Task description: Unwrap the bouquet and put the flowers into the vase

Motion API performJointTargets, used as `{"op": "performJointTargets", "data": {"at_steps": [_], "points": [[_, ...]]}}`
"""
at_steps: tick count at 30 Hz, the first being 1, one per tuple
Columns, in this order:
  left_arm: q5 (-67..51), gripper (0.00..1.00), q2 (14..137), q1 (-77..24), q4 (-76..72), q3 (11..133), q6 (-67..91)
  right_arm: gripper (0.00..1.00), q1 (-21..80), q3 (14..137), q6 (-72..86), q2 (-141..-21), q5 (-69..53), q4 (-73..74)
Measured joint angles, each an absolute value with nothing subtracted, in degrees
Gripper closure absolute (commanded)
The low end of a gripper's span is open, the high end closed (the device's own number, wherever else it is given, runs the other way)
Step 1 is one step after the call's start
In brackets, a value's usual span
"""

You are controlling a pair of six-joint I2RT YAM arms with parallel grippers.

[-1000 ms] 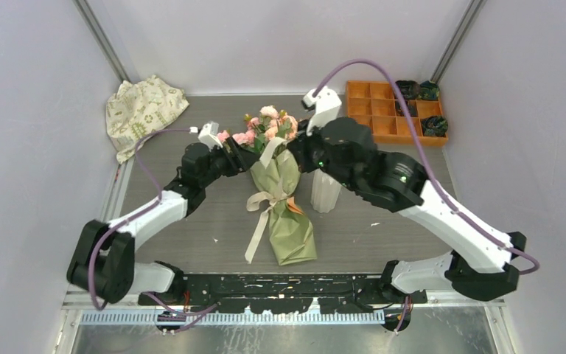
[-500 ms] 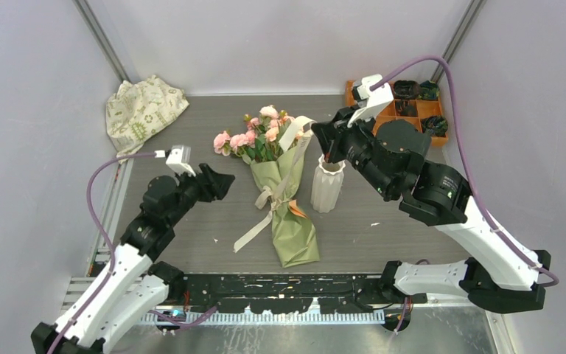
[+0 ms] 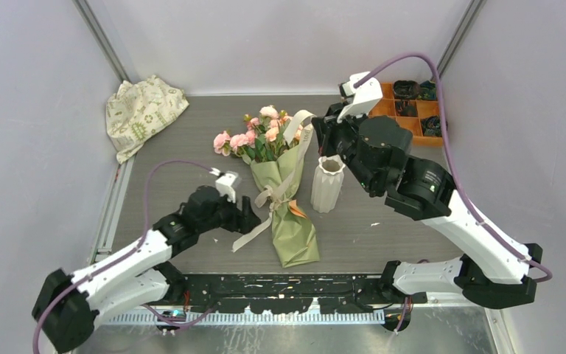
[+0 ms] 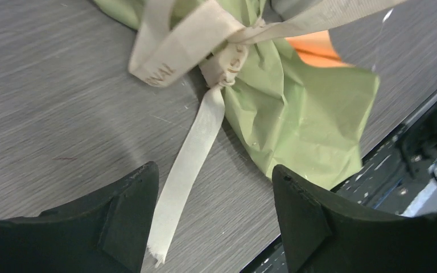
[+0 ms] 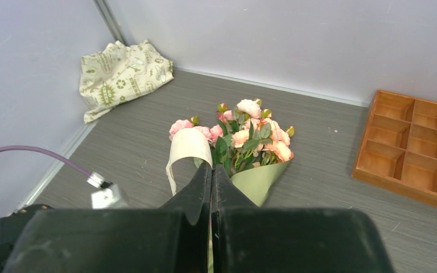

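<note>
The bouquet (image 3: pixel 289 214) lies mid-table in an olive-green paper cone, its pink flowers (image 3: pixel 261 133) pointing to the back. Cream ribbon (image 4: pixel 196 145) is tied round the cone in a knot (image 4: pixel 226 60). One loose tail runs along the table between the fingers of my open left gripper (image 4: pixel 213 170), close to the left finger. In the top view that left gripper (image 3: pixel 253 220) sits just left of the knot. My right gripper (image 5: pixel 211 168) is shut on the other ribbon end (image 5: pixel 189 149), held raised above the flowers (image 5: pixel 250 133). The white vase (image 3: pixel 328 183) stands upright right of the bouquet, below the right gripper (image 3: pixel 315 129).
A cream patterned cloth (image 3: pixel 141 110) lies crumpled in the back left corner. An orange compartment tray (image 3: pixel 413 110) sits at the back right, partly behind the right arm. The table's near edge and black rail (image 4: pixel 409 153) lie just beyond the cone's tip.
My left arm has drawn back from the flower heads and come down beside the knot, its jaws opening wider. The right gripper has carried the ribbon end up and to the back right.
</note>
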State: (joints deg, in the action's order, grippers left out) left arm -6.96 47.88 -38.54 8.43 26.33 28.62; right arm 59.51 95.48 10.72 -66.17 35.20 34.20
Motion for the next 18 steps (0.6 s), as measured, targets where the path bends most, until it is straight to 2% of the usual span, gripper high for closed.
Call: {"op": "performJointTargets", "data": {"at_steps": [6, 18], "points": [[-0.82, 0.23, 61.67, -47.22, 4.38, 29.63, 24.99, 0.99, 59.51, 95.48, 10.11, -68.14, 35.55, 34.09], [7.70, 0.26, 76.58, -47.94, -4.29, 35.46, 24.27, 0.99, 59.51, 94.48, 9.32, -67.37, 35.51, 32.60]]}}
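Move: The ribbon knot on the bouquet is about 6 cm ahead of the left hand, 6 cm right and 9 cm below. Its loose tail ends some 7 cm back, 4 cm left and 12 cm below; the vase stands 14 cm right of the knot, level with it. From the raised right hand, which still holds the other ribbon end, the knot lies roughly 11 cm left, about level fore-and-aft, 44 cm down. Left hand, fingers staying open, goes right and down, then forward, about 5 cm each, towards the ribbon knot. ##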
